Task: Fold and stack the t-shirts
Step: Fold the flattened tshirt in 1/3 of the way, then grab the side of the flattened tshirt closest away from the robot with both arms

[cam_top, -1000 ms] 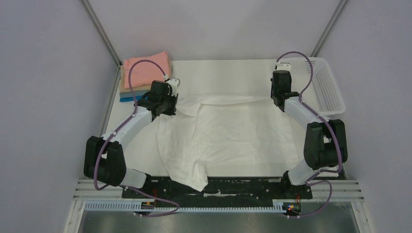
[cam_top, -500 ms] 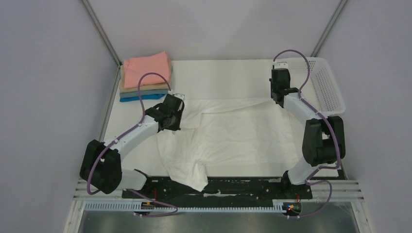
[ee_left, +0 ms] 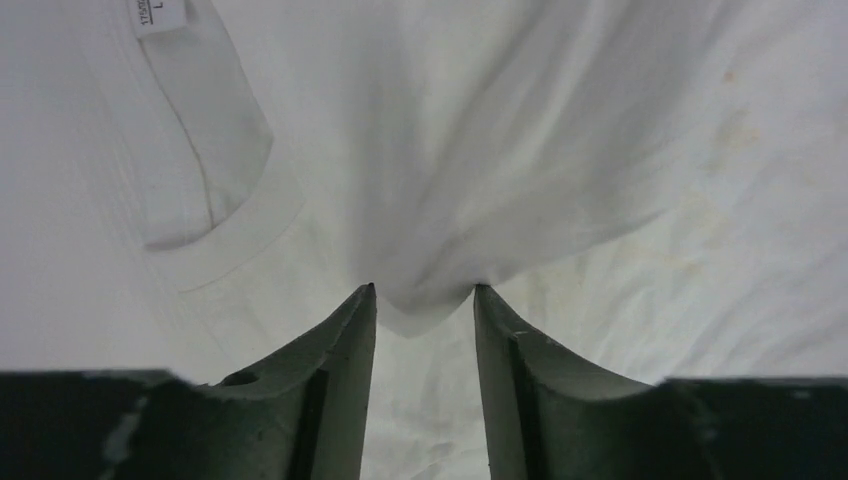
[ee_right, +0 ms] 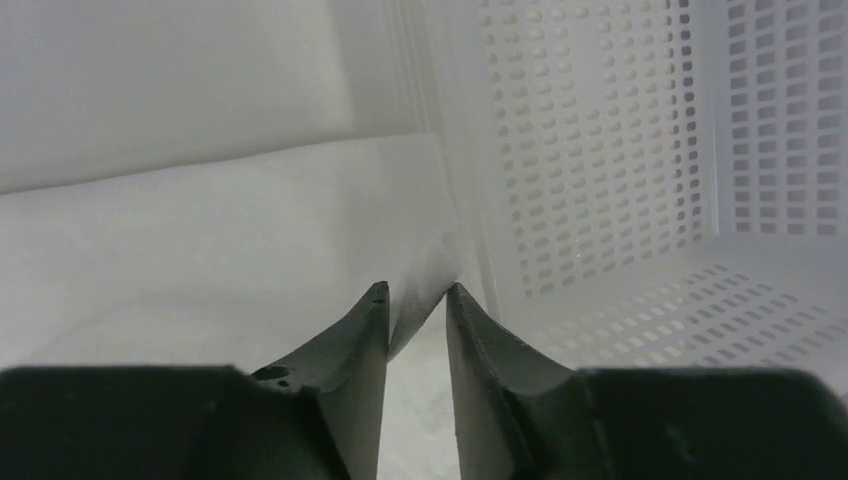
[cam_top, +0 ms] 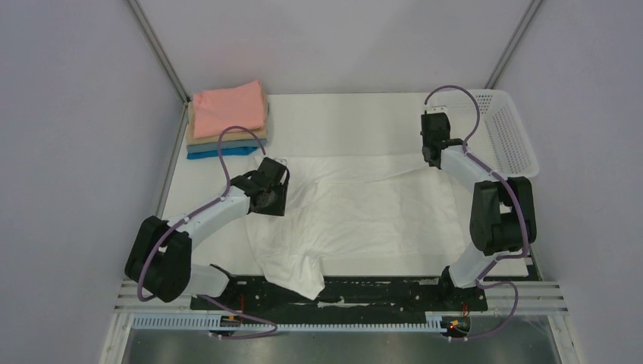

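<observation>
A plain white t-shirt [cam_top: 364,216] lies spread and wrinkled across the table, one sleeve hanging over the near edge. My left gripper [cam_top: 271,202] sits over its left side near the collar [ee_left: 205,190]. Its jaws [ee_left: 422,290] stand apart, with a raised fold of white cloth [ee_left: 425,305] resting between the fingertips. My right gripper [cam_top: 431,155] is at the shirt's far right corner. Its jaws [ee_right: 416,288] are slightly parted, and the cloth's edge [ee_right: 415,310] leans on the left finger. Folded t-shirts, salmon pink [cam_top: 227,108] over tan, grey-blue and bright blue [cam_top: 216,153], are stacked at the far left.
A white plastic mesh basket [cam_top: 509,135] stands at the far right, close beside my right gripper, and its wall [ee_right: 600,150] fills the right half of the right wrist view. Grey walls enclose the table on three sides. The arm bases sit on a black rail along the near edge.
The left gripper has moved toward the near edge over the shirt, dragging cloth, and its jaws have parted. The right gripper shifted slightly nearer the front and its jaws have started to part.
</observation>
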Controlling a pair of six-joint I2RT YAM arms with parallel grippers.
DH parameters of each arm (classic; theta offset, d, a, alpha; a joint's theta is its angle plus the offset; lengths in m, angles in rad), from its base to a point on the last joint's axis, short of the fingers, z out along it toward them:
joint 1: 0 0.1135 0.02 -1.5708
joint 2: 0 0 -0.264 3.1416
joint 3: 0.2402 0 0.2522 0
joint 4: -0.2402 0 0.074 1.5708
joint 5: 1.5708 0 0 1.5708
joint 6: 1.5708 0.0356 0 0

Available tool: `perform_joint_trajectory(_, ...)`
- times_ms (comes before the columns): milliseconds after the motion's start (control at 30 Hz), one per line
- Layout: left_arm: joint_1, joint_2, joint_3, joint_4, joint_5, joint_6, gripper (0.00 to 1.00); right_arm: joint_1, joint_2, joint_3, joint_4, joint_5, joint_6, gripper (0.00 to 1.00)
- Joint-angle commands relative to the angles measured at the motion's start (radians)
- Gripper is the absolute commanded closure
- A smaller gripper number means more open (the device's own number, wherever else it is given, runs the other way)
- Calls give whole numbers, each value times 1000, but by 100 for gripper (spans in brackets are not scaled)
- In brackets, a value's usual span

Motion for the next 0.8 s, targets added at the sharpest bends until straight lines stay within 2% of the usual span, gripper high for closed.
perform_joint_trajectory(0,-24,-77,-10,67,62,-39,28,-7,-58,-33,-4,8,12,66)
perform_joint_trajectory(33,-24,-92,-9,72,68,-36,23,-7,-73,-41,-5,2,12,65)
perform_joint_trajectory(100,-24,-114,9,62,61,-35,22,-6,-101,-53,-4,-30,12,60)
perform_joint_trajectory(267,-23,-118,63,117,51,-78,20,-4,-188,-103,18,-143,36,32)
perform_joint_trajectory(433,3,33,110,236,57,-160,19,14,-254,-202,137,-392,23,2)
perform_joint_trajectory(500,27,121,123,305,113,-176,18,23,-246,-229,190,-474,23,2)
perform_joint_trajectory(600,68,241,156,347,175,-202,18,35,-200,-233,219,-510,45,2)
perform_joint_trajectory(700,100,364,200,346,209,-213,17,42,-137,-225,242,-503,64,2)
perform_joint_trajectory(767,122,428,225,340,218,-220,17,41,-91,-211,249,-445,93,2)
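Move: The left hand goes for the t-shirt's far part near the collar, about 10 cm ahead, 5 cm to its right and 4 cm below; the folded stack is some 23 cm ahead and 15 cm left of this hand. For the right hand the far-edge spot lies about 10 cm left, 2 cm back and 8 cm below, with the basket some 17 cm to its right and 5 cm ahead. Releasing the t-shirt, the right hand arcs 9 cm left, the left 10 cm forward-right, both opening wide. ##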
